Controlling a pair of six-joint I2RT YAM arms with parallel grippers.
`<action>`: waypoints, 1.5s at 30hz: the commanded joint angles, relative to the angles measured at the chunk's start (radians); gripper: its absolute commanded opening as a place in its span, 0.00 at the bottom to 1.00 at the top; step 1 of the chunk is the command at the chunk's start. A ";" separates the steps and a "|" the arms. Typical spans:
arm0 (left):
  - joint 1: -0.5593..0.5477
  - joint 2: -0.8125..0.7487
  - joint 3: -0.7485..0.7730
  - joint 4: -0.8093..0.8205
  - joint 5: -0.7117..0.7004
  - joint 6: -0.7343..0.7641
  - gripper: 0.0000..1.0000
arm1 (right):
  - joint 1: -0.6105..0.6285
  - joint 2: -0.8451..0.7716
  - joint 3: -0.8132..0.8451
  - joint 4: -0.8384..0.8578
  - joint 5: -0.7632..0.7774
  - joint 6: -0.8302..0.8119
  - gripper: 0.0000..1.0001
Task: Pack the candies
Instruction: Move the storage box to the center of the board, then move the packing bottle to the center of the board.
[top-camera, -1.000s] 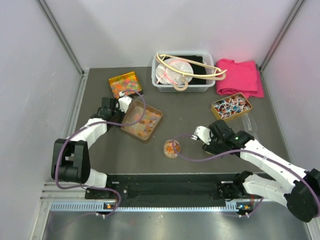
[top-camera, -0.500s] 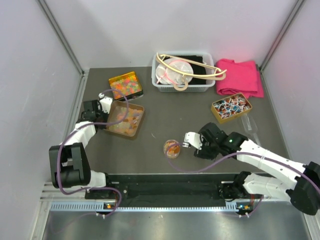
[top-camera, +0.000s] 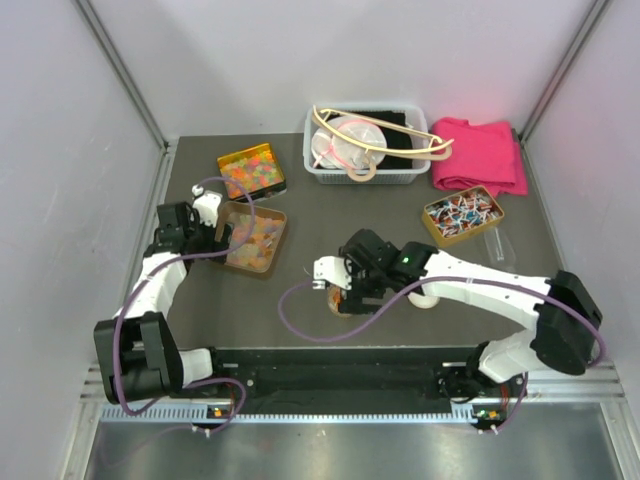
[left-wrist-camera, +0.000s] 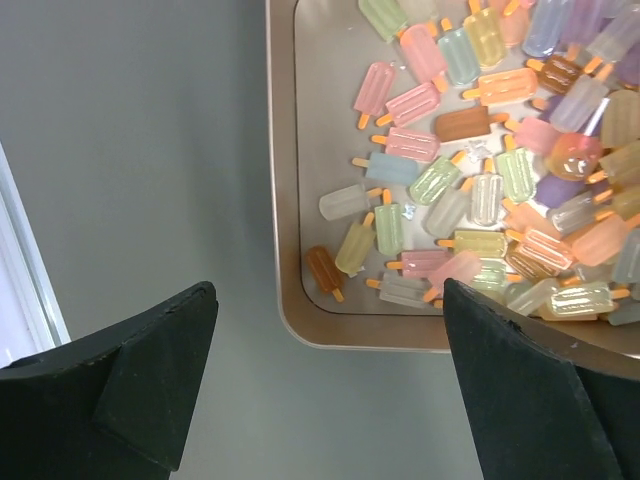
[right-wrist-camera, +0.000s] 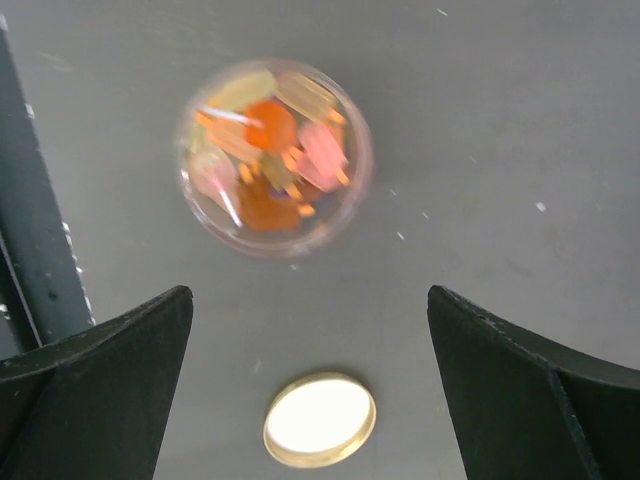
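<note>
The candies, small translucent popsicle shapes in mixed pastel colours, fill a brown tray. My left gripper hangs open over the tray's near corner with nothing between its fingers; in the top view the left gripper is at the tray's left edge. A small clear round jar holds several candies. My right gripper stands open just short of it, with a gold-rimmed lid lying flat on the table to its right. Seen from the top camera, the right gripper covers most of the jar.
A second tray of orange and mixed candies sits behind the first. A tray of wrapped sweets is at the right. At the back stand a white basket with hangers and a pink cloth.
The left gripper has opened and let go of the tray, which it had dragged to the left. The right arm has swung left over the jar and its jaws have opened wide.
</note>
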 joint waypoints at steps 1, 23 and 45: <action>0.003 -0.043 0.040 -0.019 0.046 -0.029 0.99 | 0.069 0.066 0.069 0.052 -0.035 0.010 0.99; 0.004 -0.045 0.028 0.009 0.080 -0.043 0.99 | 0.114 0.265 0.141 0.147 0.040 0.053 0.99; 0.001 -0.079 0.085 -0.014 0.167 -0.051 0.99 | -0.060 0.409 0.233 0.278 0.253 -0.088 0.99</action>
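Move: Just to the left of the right hand, about 5 cm over, level fore and aft and roughly 6 cm lower, stands the round storage box with its candies. The white lid lies about 13 cm to this hand's right and 1 cm ahead. The tray of popsicle candies is some 15 cm ahead and 25 cm left. From the left hand the storage box lies about 27 cm right, 10 cm back and 6 cm below. Sinking about 5 cm while sliding 5 cm left, the open right hand brings its fingers down either side of the storage box, then sweeps forward nearly 10 cm, its tips swinging forward some 10 degrees, pushing the box along between the wide-open fingers towards the middle of the board. The left hand, still open, rises about 3 cm and eases 2 cm right. ##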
